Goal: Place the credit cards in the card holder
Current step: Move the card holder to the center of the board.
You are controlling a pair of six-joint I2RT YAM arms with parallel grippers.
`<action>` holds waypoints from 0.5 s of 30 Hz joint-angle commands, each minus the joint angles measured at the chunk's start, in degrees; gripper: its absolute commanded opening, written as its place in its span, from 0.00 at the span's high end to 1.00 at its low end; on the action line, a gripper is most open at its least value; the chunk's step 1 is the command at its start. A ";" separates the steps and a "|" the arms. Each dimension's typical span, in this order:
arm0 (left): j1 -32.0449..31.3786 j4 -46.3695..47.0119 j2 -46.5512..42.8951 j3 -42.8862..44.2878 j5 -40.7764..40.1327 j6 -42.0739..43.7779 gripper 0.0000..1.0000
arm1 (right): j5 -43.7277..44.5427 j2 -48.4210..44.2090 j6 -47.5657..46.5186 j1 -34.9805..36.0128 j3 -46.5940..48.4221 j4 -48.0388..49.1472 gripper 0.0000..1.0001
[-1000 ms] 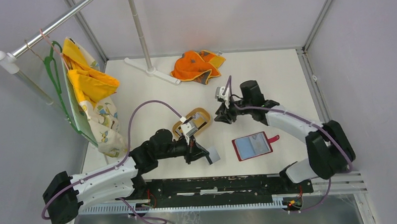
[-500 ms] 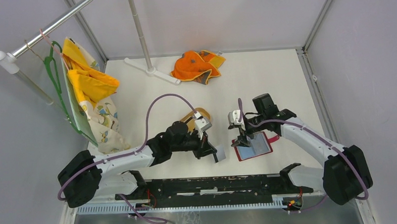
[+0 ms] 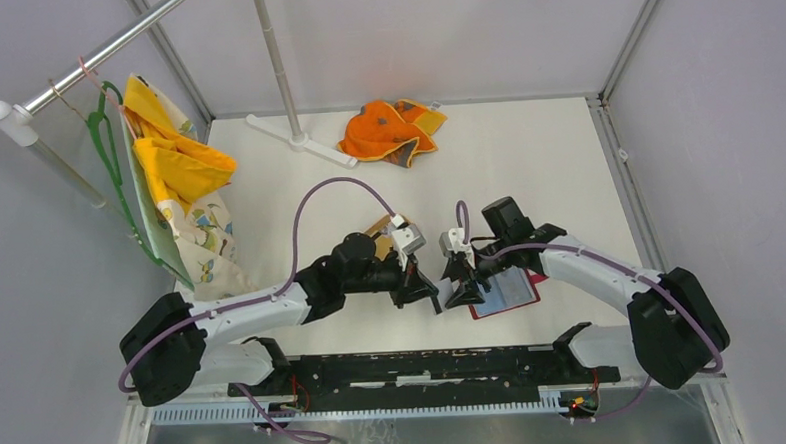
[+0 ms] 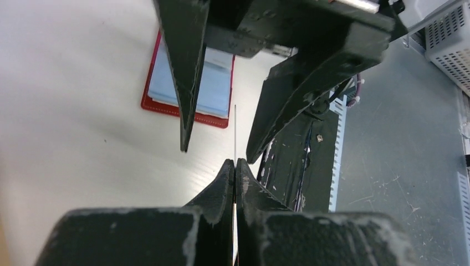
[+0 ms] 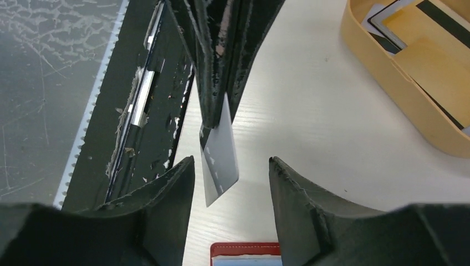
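Observation:
My left gripper [image 3: 425, 293] is shut on a grey credit card [image 3: 436, 301], held above the table. In the left wrist view the credit card [image 4: 235, 130] shows edge-on as a thin line sticking out of the pinched left gripper [image 4: 235, 164]. My right gripper [image 5: 231, 160] faces it, open, its fingers on either side of the credit card's [image 5: 220, 158] free end without touching it. The red card holder [image 3: 510, 290] lies open on the table just right of both grippers, pale blue inside [image 4: 194, 88]. More credit cards [image 5: 427, 33] lie in the tan tray [image 5: 388, 77].
The tan tray [image 3: 382, 228] sits behind the left arm, mostly hidden. An orange cloth [image 3: 390, 130] and a white rack foot [image 3: 300, 139] lie at the back. Yellow clothes on a green hanger [image 3: 172, 177] hang at the left. The black base rail [image 3: 425, 366] runs along the near edge.
The right gripper came from near the tray, passed over the card holder, then moved left until its fingers straddle the card. The left gripper carried the card a little rightward.

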 commanded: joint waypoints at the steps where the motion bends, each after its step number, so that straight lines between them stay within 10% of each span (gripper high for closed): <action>1: 0.14 3.26 0.13 3.67 2.36 3.93 0.98 | -1.74 1.55 5.19 0.90 0.86 4.18 0.52; 8: 0.12 4.69 -1.34 2.29 0.03 3.05 0.84 | -4.40 2.48 3.91 0.91 3.35 0.08 1.00; 15: 0.13 21.21 -9.32 -10.79 -5.35 -4.12 0.40 | -10.87 2.21 0.87 -0.82 4.70 -4.05 1.00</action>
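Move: The credit card is held upright in the left hand's shut fingertips, its middle some 3 cm to that hand's right. It lies about 1 cm to the left of the right hand's point, already flanked by that hand's open fingers. The open red card holder lies on the table about 12 cm to the right hand's right, level with it and 10 cm below. The beige tray stands about 10 cm ahead and 10 cm left of the left hand, 12 cm below. The right hand shuts its fingers from well open and pinches the free end of the credit card, staying nearly in place with only about 1 cm of drift back and then up, and a slight roll. The left hand keeps its hold and rises about 1 cm while the right hand closes, then opens to a little over half, letting go of the card and ending about 2 cm higher with its fingers still spread on either side of the card. ##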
